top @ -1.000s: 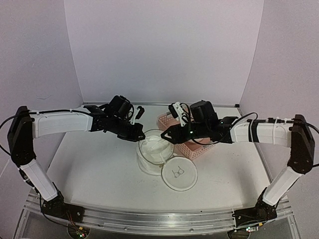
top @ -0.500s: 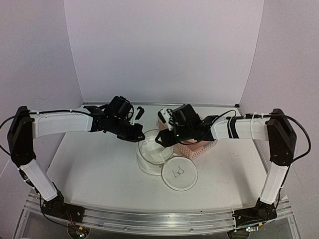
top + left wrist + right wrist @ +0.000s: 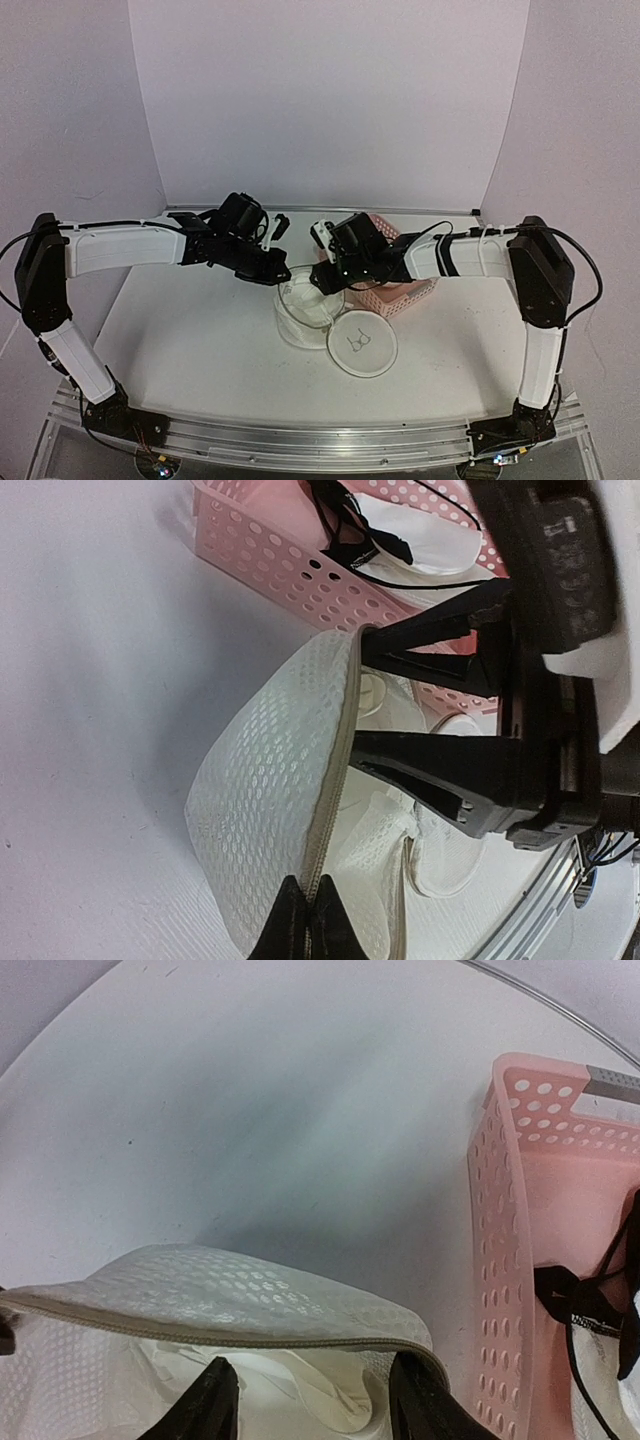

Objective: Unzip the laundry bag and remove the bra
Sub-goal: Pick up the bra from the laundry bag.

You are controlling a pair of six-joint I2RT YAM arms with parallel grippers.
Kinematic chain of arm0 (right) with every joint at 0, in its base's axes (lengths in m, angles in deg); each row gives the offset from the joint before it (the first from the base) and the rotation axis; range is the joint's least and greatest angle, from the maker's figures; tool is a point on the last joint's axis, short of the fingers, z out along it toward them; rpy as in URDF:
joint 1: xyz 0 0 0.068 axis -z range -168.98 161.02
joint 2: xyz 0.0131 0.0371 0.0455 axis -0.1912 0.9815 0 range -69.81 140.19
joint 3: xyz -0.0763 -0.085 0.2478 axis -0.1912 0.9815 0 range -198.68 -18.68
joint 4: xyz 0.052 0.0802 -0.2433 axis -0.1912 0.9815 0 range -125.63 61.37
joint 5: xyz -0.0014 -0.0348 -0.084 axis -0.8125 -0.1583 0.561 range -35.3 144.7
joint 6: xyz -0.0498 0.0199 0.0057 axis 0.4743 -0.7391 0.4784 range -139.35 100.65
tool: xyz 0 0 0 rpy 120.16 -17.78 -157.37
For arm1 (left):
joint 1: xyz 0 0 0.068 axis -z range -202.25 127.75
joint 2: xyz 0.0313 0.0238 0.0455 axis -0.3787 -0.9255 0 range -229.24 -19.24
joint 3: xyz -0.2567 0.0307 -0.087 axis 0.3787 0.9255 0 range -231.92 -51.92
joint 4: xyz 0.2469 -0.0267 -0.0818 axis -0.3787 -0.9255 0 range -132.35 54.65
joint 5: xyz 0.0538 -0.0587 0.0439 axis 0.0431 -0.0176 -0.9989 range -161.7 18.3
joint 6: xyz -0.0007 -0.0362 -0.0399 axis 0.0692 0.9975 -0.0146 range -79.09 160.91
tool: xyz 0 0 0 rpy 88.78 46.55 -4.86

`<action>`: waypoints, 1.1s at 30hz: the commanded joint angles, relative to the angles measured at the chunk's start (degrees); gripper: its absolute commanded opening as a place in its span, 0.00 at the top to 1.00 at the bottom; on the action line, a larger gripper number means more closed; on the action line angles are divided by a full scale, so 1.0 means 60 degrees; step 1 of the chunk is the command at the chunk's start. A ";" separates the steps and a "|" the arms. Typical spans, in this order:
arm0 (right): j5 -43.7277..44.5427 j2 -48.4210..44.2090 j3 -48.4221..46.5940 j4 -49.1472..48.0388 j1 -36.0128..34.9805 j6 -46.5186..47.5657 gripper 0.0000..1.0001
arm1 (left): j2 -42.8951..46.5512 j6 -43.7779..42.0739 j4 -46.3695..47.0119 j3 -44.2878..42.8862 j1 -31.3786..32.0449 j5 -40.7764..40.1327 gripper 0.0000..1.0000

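Observation:
The laundry bag (image 3: pixel 300 322) lies mid-table, a round white mesh pouch with its zipper seam (image 3: pixel 336 770) parted and its top lifted. My left gripper (image 3: pixel 307 882) is shut on that seam at the opening's left end. The bag's round flap with the black bra drawing (image 3: pixel 361 346) lies flat beside it. My right gripper (image 3: pixel 315 1405) is open, its black fingers (image 3: pixel 430 640) reaching into the mouth of the bag. Crumpled white fabric, the bra (image 3: pixel 300 1385), lies inside between those fingers, untouched as far as I can see.
A pink lattice basket (image 3: pixel 412 290) stands right behind the bag, against my right arm. Another white garment with black straps (image 3: pixel 410 535) lies in it. Purple walls close the table at the back and both sides.
My right gripper has come down into the bag's open mouth, and its jaws have spread wider. The left gripper holds the seam where it was.

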 commanded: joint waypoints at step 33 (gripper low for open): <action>-0.0725 -0.2022 0.1680 -0.1106 -0.0383 0.1121 1.00 | 0.0356 0.0138 0.0074 -0.0247 0.0046 -0.0751 1.00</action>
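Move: The bra lies in the open laundry bag, its middle some 3 cm to the left of the right gripper, level with it fore-and-aft and about 5 cm below. The basket is about 11 cm ahead, 12 cm to the right and 7 cm below; the bag's round lid is some 9 cm back, 8 cm to the right and 9 cm below. From the left gripper, the bra is about 5 cm to the right, 1 cm ahead and 10 cm below. Sink the half-open right gripper about 2.5 cm farther into the bag's mouth, stop, and shut the fingers fully to pinch the white cloth of the bra by its near right part. Then draw the hand back some 3 cm and up 2.5 cm, easing slightly right. Keep the left gripper shut on the bag's rim, nearly still. ##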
